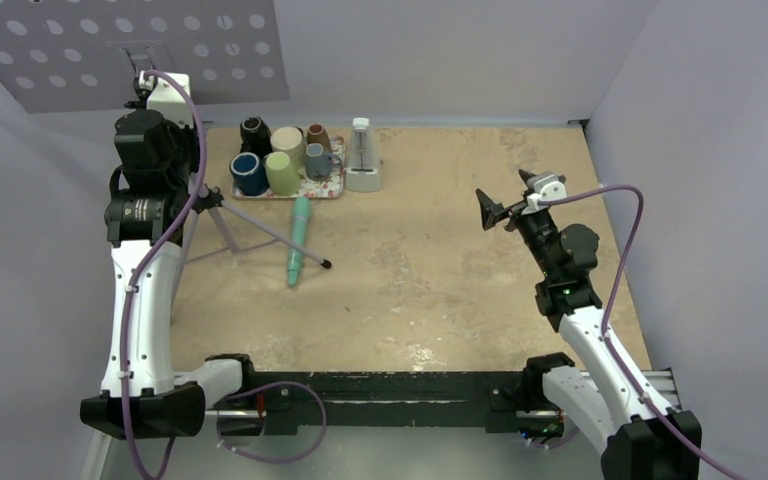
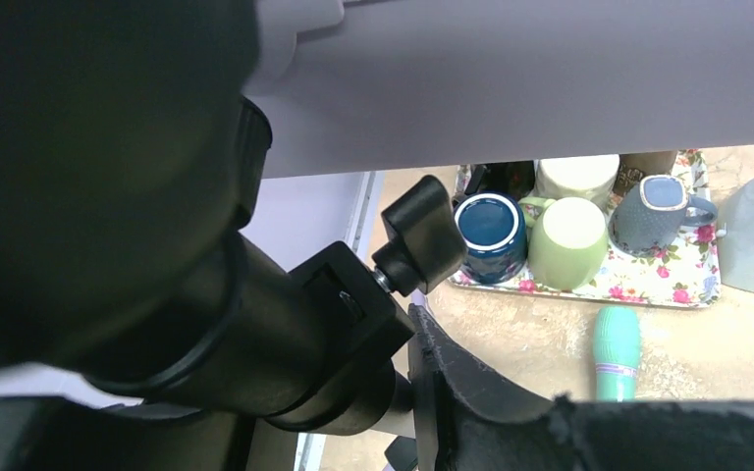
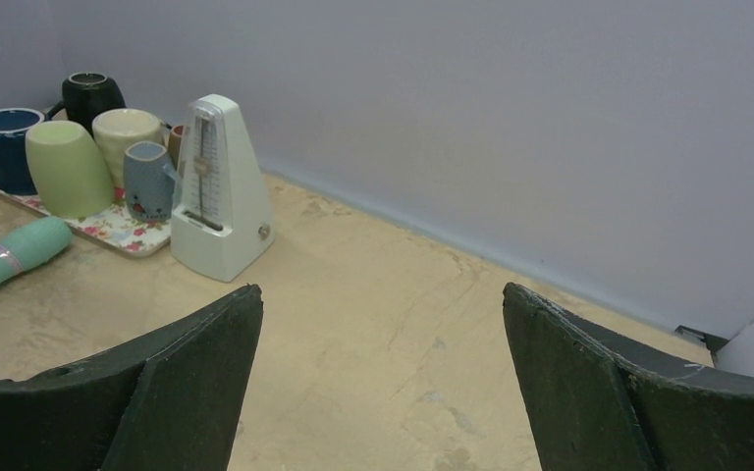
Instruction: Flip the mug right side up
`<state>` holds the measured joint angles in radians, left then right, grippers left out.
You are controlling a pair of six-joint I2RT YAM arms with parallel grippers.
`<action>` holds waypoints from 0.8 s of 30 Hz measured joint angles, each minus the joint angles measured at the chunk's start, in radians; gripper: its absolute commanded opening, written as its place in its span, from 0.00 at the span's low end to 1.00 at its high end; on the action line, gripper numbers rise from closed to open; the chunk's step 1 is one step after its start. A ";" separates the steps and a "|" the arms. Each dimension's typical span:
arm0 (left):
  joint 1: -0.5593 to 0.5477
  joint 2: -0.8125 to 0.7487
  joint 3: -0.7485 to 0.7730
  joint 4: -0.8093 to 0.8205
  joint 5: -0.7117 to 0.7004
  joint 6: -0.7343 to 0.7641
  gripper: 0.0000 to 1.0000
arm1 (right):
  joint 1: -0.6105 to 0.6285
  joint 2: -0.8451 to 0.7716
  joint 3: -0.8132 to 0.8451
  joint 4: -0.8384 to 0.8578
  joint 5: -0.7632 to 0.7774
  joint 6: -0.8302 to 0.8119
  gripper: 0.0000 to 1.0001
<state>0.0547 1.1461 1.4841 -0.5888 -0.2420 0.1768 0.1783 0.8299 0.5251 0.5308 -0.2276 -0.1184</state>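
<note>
Several mugs stand on a floral tray (image 1: 322, 188) at the back of the table. The light green mug (image 1: 282, 173) (image 2: 566, 243) (image 3: 67, 169) shows a closed, rounded top and looks upside down. My left gripper (image 2: 373, 343) is at the far left, short of the tray. Its one visible finger (image 2: 452, 373) presses against the black post of a music stand; the other finger is hidden behind it. My right gripper (image 1: 508, 193) (image 3: 383, 294) hangs open above the right half of the table, with nothing between its fingers.
The music stand's legs (image 1: 230, 235) spread over the table at the left. A teal cylinder (image 1: 298, 240) lies in front of the tray. A white metronome (image 1: 363, 155) stands right of the tray. Walls close in the back and both sides.
</note>
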 measured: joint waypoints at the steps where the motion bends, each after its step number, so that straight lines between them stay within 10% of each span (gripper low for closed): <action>1: 0.000 0.000 0.000 0.001 -0.001 -0.002 0.06 | 0.000 -0.001 0.000 0.000 0.000 -0.003 0.95; 24: -0.003 -0.027 0.235 -0.400 0.163 0.078 0.00 | 0.198 0.113 0.245 -0.093 -0.106 0.006 0.94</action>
<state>0.0517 1.1191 1.7191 -0.9886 -0.0792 0.2550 0.3763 0.9432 0.7696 0.4381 -0.3332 -0.1127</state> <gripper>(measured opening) 0.436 0.942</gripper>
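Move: My left hand already grips the upper post of the stand. The mug tray's middle lies about 23 cm ahead of it, 14 cm to its right and 38 cm lower; the blue mug on the tray is 18 cm ahead and 5 cm right, and the teal tube 2 cm ahead and 18 cm right. From my empty right hand the tray is some 25 cm ahead, 43 cm left and 30 cm down, the metronome 21 cm ahead and 25 cm left. Keeping its pinch on the post, my left hand drags the stand back about 6 cm, away from the tray, drifting some 3 cm right and turning roughly 10 degrees clockwise. My right hand waits, then sweeps left with open fingers, quickening to about 9 cm, rising some 6 cm and swinging counter-clockwise, towards the metronome and tray side. ##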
